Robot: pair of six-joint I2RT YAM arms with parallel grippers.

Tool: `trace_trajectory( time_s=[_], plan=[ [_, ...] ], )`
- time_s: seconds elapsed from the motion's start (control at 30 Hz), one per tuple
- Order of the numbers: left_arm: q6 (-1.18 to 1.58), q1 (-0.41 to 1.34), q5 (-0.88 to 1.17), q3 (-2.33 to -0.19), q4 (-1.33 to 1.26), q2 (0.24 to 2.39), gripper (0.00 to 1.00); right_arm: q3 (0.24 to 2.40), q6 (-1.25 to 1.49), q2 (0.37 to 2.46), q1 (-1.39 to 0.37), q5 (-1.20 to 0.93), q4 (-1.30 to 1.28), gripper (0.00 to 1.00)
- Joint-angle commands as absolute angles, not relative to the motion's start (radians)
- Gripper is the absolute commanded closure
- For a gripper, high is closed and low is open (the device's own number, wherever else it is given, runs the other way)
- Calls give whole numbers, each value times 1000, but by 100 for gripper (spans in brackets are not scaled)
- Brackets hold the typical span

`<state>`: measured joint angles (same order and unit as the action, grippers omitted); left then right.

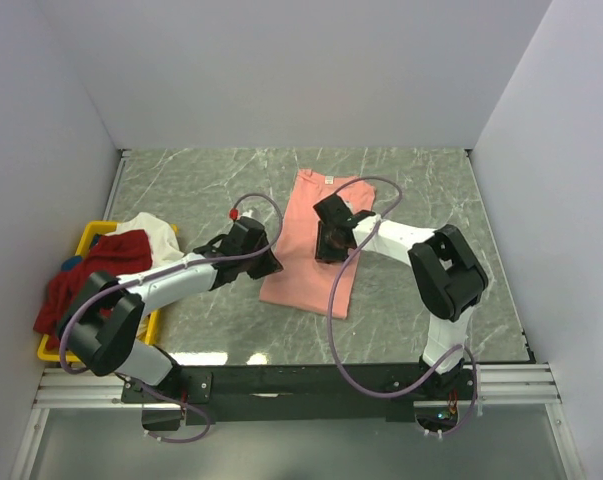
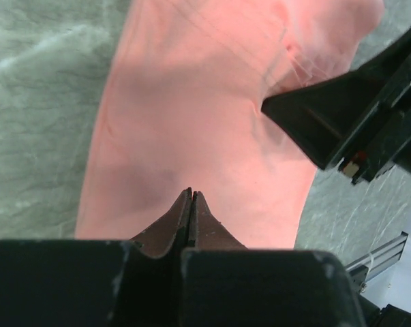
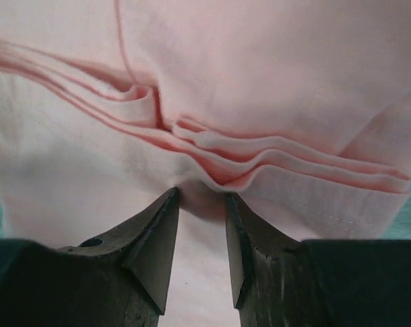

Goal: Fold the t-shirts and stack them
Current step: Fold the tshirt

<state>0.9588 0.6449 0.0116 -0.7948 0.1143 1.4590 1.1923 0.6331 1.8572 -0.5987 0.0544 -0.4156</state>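
Observation:
A salmon-pink t-shirt [image 1: 303,265] lies on the table as a long narrow strip, its white neck label [image 1: 329,179] at the far end. My left gripper [image 1: 274,264] is shut and empty at the shirt's left edge; in the left wrist view its tips [image 2: 191,193] hover over the pink cloth [image 2: 191,102]. My right gripper [image 1: 325,252] stands over the middle of the shirt. Its jaws [image 3: 202,196] stand partly open, with bunched folds [image 3: 260,153] just ahead of the tips. A dark red t-shirt [image 1: 96,275] and a white t-shirt [image 1: 153,230] lie piled in the bin.
The yellow bin [image 1: 89,235] sits at the table's left edge beside the left arm. The grey marble table [image 1: 201,190] is walled in white on three sides. The right wrist's black body [image 2: 355,109] hangs close above the shirt in the left wrist view.

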Motion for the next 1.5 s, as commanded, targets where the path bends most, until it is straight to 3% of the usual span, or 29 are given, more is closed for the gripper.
trace_trajectory(
  time_s=[0.0, 0.43, 0.77, 1.17, 1.47],
  plan=[
    [950, 686, -29, -856, 140, 1457, 99, 1262, 606, 1835, -562, 103, -466, 59],
    [982, 793, -58, -770, 46, 1621, 100, 1282, 528, 1913, -457, 94, -489, 59],
    [1123, 952, -126, -637, 26, 1551, 99, 1235, 503, 1931, -472, 74, -457, 61],
    [1198, 1052, -192, -589, 113, 1388, 99, 1091, 491, 1757, -476, 100, -432, 61],
    [1143, 1045, -265, -693, 236, 1319, 97, 1057, 543, 1461, -472, 81, -473, 60]
  ],
)
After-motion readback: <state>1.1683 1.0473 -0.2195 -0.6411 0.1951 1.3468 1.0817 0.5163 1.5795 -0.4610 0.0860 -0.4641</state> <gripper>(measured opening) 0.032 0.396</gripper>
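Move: Below and nearer the base from the left hand, about 10 cm back, 6 cm to its right and 6 cm down, is the middle of the t-shirt's near hem; the hem's left corner is about 8 cm back and 4 cm left. From the right hand, down at cloth height, the shirt's right edge is some 9 cm to its right and level with it. The collar lies about 19 cm straight ahead of the right hand. Sinking about 5.5 cm to the shirt with shut fingers, the left hand then draws back towards the near hem, some 12 cm back in all, and rises again slightly. Its partner shifts right and forward over the cloth, settles low, slides back about 3 cm with its opening unchanged, then moves slightly right and lifts some 6 cm near the shirt's right edge. ##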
